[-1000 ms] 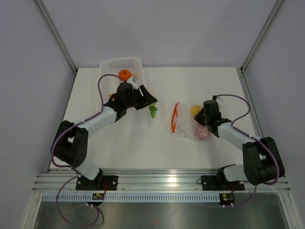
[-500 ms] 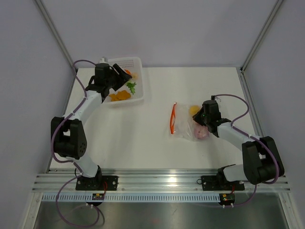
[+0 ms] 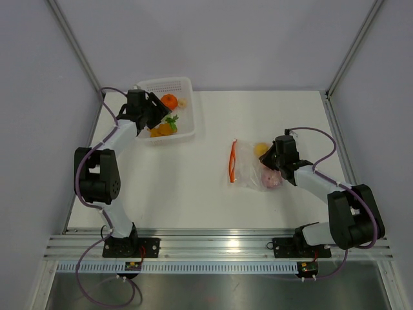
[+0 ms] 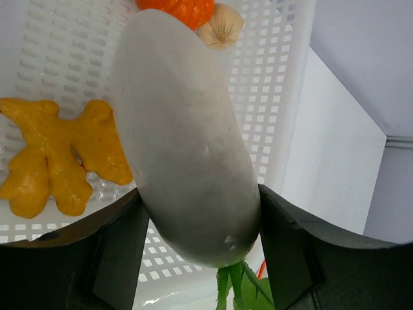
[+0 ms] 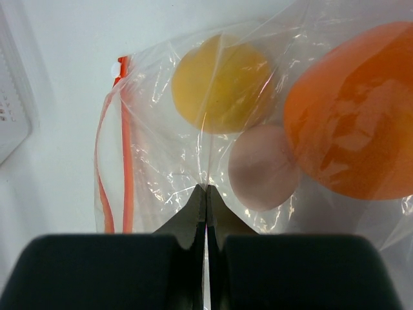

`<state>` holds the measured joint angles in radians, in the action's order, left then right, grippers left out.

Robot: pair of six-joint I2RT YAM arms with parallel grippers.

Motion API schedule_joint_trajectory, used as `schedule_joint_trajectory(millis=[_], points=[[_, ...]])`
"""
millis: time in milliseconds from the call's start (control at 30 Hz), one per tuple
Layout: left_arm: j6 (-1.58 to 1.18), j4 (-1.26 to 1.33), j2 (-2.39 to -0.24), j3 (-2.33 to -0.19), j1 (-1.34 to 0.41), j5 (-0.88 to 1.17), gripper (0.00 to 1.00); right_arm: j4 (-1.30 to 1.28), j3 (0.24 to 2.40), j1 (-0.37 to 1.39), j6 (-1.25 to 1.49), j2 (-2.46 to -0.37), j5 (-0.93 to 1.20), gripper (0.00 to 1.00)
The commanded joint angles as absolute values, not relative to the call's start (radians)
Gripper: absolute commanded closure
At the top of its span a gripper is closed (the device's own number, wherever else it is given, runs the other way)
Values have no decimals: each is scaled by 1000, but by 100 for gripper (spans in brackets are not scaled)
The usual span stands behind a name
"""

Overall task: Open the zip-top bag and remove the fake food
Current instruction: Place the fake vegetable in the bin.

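Note:
The zip-top bag lies right of centre, its red-orange zipper strip on the left side and standing open. Inside it I see fake food: a yellow ball, a pink piece and an orange ball. My right gripper is shut on a fold of the bag's clear plastic. At the back left, my left gripper is opening around a white radish with green leaves, hanging over the white basket.
The basket holds a yellow ginger-like piece, an orange tangerine and a small beige piece. It stands near the table's back left corner, close to the wall.
My left arm has swung the radish from the middle of the table to over the basket at the back left. The right gripper and the bag have stayed put.

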<state>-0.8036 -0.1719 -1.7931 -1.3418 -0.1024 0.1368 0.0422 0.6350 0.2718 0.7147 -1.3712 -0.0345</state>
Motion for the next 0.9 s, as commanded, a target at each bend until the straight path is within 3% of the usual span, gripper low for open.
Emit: schedule_joint_trajectory(millis=[0, 133, 200, 500, 867], points=[[-798, -164, -1776, -1358, -100, 121, 30, 94, 644, 268, 703, -1361, -21, 100], [-782, -169, -1717, -1324, -98, 106, 19, 94, 646, 267, 696, -1361, -15, 100], [-770, -182, -1671, -1309, -100, 109, 1, 95, 647, 267, 692, -1361, -14, 100], [-882, -26, -1479, -999, -181, 276, 1, 104, 655, 278, 669, -1365, 34, 100], [-805, 80, -1304, -785, -400, 221, 3, 60, 762, 463, 565, -1396, -25, 100]])
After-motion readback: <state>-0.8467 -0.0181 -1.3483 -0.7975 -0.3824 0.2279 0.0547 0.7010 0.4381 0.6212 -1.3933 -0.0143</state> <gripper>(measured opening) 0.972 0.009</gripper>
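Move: The left hand already has the white vegetable inside the bin; the bin's middle lies about 6 cm ahead, 1 cm left and 9 cm below. Ginger sits 4 cm left, level fore-and-aft; the pumpkin straight ahead 10 cm, and the garlic 10 cm ahead and 5 cm right. The bag's orange zip is about 16 cm back and 24 cm right of this hand. From the right hand, which pinches the bag, the zip lies 12 cm left and 2 cm ahead, the lemon 7 cm ahead and 1 cm left. Hardly shifting at first, the left fingers open wide and let go of the vegetable; the hand then backs out of the bin about 16 cm and swings some 10 cm right towards the bag's zip, turning about 20 degrees clockwise. Late on, the shut right hand keeps its pinch and draws the bag about 6 cm left, rising slightly and turning some 15 degrees counter-clockwise. ##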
